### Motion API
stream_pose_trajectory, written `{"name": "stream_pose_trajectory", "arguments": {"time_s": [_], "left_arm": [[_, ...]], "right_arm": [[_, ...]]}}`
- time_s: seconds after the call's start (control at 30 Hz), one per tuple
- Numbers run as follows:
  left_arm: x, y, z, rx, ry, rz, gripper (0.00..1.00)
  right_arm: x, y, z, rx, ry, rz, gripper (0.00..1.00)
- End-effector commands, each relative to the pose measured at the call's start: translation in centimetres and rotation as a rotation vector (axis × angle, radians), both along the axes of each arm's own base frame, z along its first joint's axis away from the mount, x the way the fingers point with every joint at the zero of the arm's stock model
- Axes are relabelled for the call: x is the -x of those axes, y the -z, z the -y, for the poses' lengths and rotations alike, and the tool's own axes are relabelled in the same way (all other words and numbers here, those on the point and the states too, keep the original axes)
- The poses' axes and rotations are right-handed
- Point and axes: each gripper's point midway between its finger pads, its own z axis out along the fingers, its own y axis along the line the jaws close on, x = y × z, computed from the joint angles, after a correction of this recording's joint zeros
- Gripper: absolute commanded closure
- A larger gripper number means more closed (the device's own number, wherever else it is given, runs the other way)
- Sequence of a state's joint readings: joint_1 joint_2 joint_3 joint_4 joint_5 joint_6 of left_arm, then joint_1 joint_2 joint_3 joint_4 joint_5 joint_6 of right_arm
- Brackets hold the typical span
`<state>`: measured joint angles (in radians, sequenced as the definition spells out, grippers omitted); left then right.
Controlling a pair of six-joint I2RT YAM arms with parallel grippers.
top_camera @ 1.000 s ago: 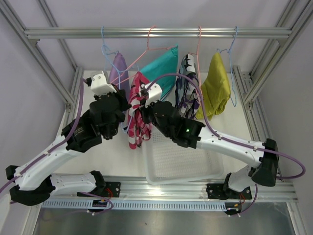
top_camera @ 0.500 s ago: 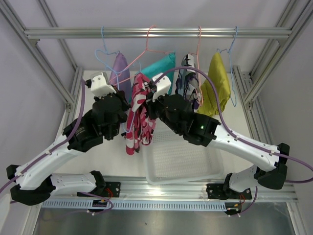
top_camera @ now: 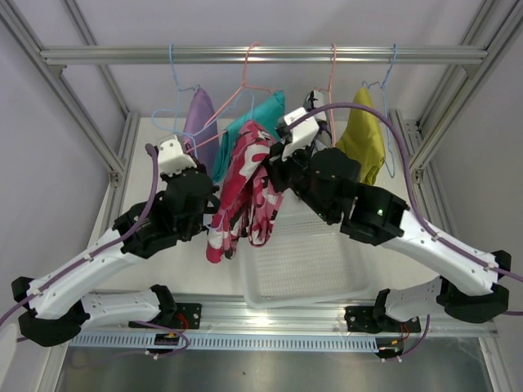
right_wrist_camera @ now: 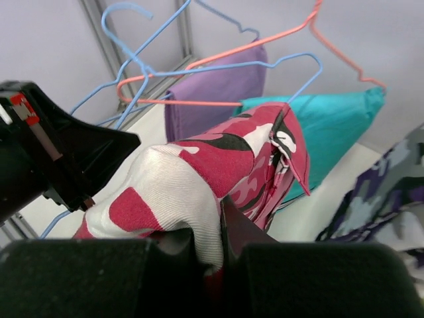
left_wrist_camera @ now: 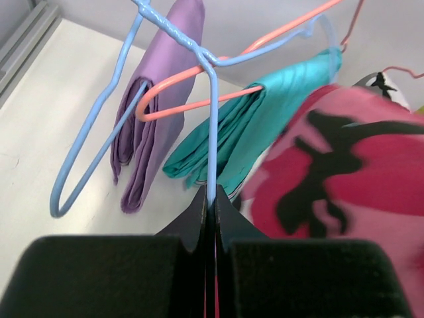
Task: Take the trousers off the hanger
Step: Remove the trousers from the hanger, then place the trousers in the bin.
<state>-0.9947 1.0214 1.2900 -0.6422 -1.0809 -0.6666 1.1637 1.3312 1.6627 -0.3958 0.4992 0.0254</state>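
Note:
The pink-black-white camouflage trousers [top_camera: 243, 192] [right_wrist_camera: 199, 165] hang bunched between the two arms, above the tray's left edge. My right gripper [top_camera: 270, 163] [right_wrist_camera: 218, 222] is shut on a white fold of this cloth. The left gripper [top_camera: 207, 173] [left_wrist_camera: 212, 199] is shut on a thin wire of the blue hanger [left_wrist_camera: 211, 126] [top_camera: 174, 110]. Behind, on the rail, hang the lilac trousers [top_camera: 198, 118] [left_wrist_camera: 142, 132], the teal trousers [top_camera: 257, 114] [left_wrist_camera: 265, 112] on a pink hanger [left_wrist_camera: 199, 103] and the mustard trousers [top_camera: 365, 139]. The purple-grey camouflage trousers [right_wrist_camera: 391, 185] are largely hidden by the right arm in the top view.
A white mesh tray [top_camera: 359, 290] lies on the table under the right arm. An aluminium rail [top_camera: 261, 55] carries the hangers, and frame posts [top_camera: 73, 106] stand on both sides. Several hanger wires cross close around the left gripper.
My right gripper has moved up and to the right with the pink camouflage trousers, pulling them higher and spreading them. The left gripper kept its hold on the blue hanger and shifted a little.

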Motion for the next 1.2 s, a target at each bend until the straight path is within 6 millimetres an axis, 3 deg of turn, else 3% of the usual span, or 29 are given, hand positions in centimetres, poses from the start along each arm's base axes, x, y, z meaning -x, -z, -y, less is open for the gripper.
{"name": "stream_pose_trajectory", "arguments": {"time_s": [0.0,0.3,0.5,0.73,0.93,0.97,1.07,1.1,1.17], "left_arm": [[0.3,1.0,-1.8,0.020,-0.074,-0.004,1.00],[0.7,5.7,-1.7,-0.022,-0.056,-0.079,1.00],[0.9,9.2,-2.0,-0.069,-0.067,-0.120,0.99],[1.2,10.9,-3.0,-0.114,-0.109,-0.144,1.00],[1.6,11.4,-3.6,-0.125,-0.127,-0.158,1.00],[1.7,11.3,-3.8,-0.123,-0.131,-0.157,1.00],[2.1,10.9,-4.4,-0.109,-0.137,-0.158,0.99],[2.2,10.7,-4.5,-0.098,-0.135,-0.156,1.00],[2.4,10.3,-4.7,-0.086,-0.131,-0.148,1.00]], "right_arm": [[1.1,-10.2,6.8,-0.232,0.097,0.151,1.00],[2.3,-12.9,11.9,-0.264,0.155,0.194,1.00],[2.8,-13.9,13.7,-0.275,0.176,0.209,1.00],[3.5,-14.8,15.7,-0.287,0.189,0.220,1.00],[4.1,-11.7,16.9,-0.252,0.184,0.178,1.00],[4.6,-11.4,18.0,-0.264,0.184,0.177,1.00],[4.9,-7.7,17.7,-0.229,0.158,0.141,1.00],[5.2,-5.7,18.4,-0.217,0.160,0.127,1.00],[5.4,-3.7,19.1,-0.209,0.171,0.107,1.00]]}}
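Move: The red camouflage trousers are already in the right gripper and hang with their middle about 6 cm left, 4 cm back and 10 cm below it. The yellow trousers hang roughly 21 cm right, 12 cm ahead and 18 cm lower; the purple camouflage trousers about 9 cm right and 12 cm ahead, and the white basket some 9 cm right, 6 cm back and 42 cm down. From the left gripper, holding the blue hanger, the red trousers lie about 10 cm right and 5 cm back. Keep the red trousers pinched and sweep the right gripper about 18 cm to the right, drawing back slightly, away from the blue hanger towards the space in front of the yellow trousers; rise some 9 cm on the way, then sink again near the end. Meanwhile lower the left gripper about 11 cm, tipping it down slightly, and keep its hold on the hanger wire. ##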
